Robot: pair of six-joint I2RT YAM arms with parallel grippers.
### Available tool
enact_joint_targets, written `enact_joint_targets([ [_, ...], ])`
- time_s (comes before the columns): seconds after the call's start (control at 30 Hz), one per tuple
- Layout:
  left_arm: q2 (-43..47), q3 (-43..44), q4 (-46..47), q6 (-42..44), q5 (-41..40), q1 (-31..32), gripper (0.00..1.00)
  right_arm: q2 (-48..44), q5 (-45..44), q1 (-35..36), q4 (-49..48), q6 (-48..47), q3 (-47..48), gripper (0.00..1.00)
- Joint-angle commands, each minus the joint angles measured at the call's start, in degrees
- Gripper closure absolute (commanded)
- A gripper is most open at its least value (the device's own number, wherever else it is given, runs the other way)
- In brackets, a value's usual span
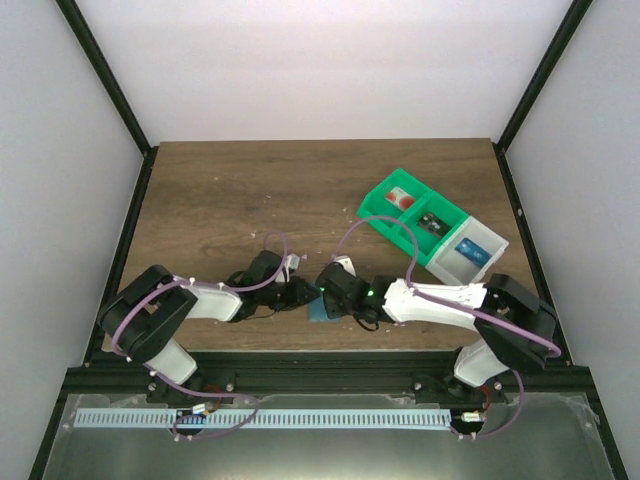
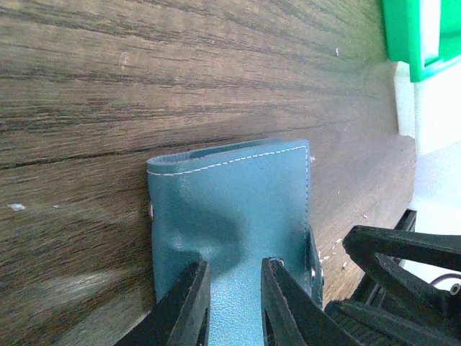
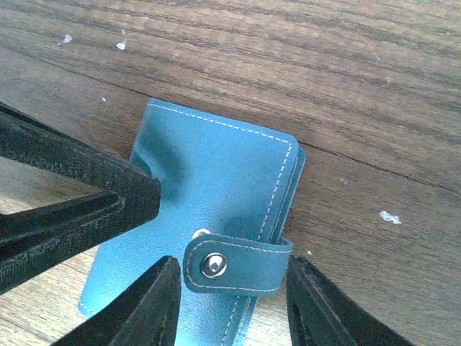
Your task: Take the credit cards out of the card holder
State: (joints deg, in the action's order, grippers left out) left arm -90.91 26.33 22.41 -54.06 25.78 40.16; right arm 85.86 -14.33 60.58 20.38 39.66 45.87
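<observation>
The light-blue card holder (image 1: 322,313) lies folded shut on the wood table between my two grippers. In the left wrist view the card holder (image 2: 230,202) runs away from my left gripper (image 2: 234,265), whose tips bite into its dented face a little apart. In the right wrist view its strap (image 3: 238,265) wraps over the edge of the card holder (image 3: 216,173), and a bare metal stud (image 3: 198,232) peeks out above the strap. My right gripper (image 3: 232,263) stands open, one finger on each side of the strap, touching nothing. The credit cards are hidden.
A green compartment bin (image 1: 405,205) and a white one (image 1: 470,255) joined to it stand at the right back, with small items inside. Their corners, green bin (image 2: 403,36) and white bin (image 2: 432,108), show in the left wrist view. The table's front edge is just in front of the holder.
</observation>
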Motion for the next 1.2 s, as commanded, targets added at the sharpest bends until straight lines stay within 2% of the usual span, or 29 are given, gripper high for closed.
enact_joint_targets([
  [0.0, -1.3, -2.48, -5.98, 0.0, -1.94, -0.09, 0.76, 0.7, -2.31, 0.24, 0.68, 1.73, 0.34, 0.61],
  [0.07, -0.66, -2.69, -6.1, 0.35, -2.12, -0.14, 0.76, 0.24, -3.85, 0.24, 1.73, 1.99, 0.15, 0.68],
  [0.53, 0.59, -1.33, -3.49, 2.33, -1.94, -0.11, 0.75, -8.15, -6.39, 0.03, 5.56, 3.65, -0.42, 0.99],
  [0.67, 0.81, -0.65, -1.81, 2.66, -1.58, -0.09, 0.75, -10.02, -8.48, -0.37, 8.67, 4.67, 1.32, 1.0],
  [0.83, 0.21, -0.54, 1.3, 1.39, 0.97, -0.1, 0.74, -16.84, -6.53, -0.38, 4.63, 3.15, -1.71, 1.0],
  [1.0, 5.16, 0.16, 0.07, 1.09, 1.53, -0.03, 0.59, -22.09, -2.61, -0.4, 0.01, 2.84, -5.24, 0.99],
  [1.17, 12.14, 3.04, -11.55, 5.77, -4.02, -0.03, 0.41, -24.51, 0.37, -0.48, -4.08, 4.37, -6.75, 1.0],
])
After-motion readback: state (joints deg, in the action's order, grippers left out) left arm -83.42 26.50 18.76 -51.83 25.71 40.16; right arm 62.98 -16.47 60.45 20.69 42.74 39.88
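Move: The blue card holder lies flat beneath both hands. Its middle is about 1 cm behind and 1 cm right of the left hand, just below its tips. From the right hand it is level ahead, about 2 cm left and 4 cm lower. The raised snap strap is right between the right fingertips, some 2 cm below. The green tray stands about 20 cm ahead and 18 cm right of the right hand, the white bin 12 cm ahead and 28 cm right. With the left fingertips still resting on the card holder's face, the right hand closes its fingers while sweeping some 3 cm right, across the strap towards the holder's right edge. It then climbs about 8.5 cm clear, fingers shut and empty, tilting about 15 degrees. Late on, the left hand comes free too, rising about 3.5 cm and opening to half. ##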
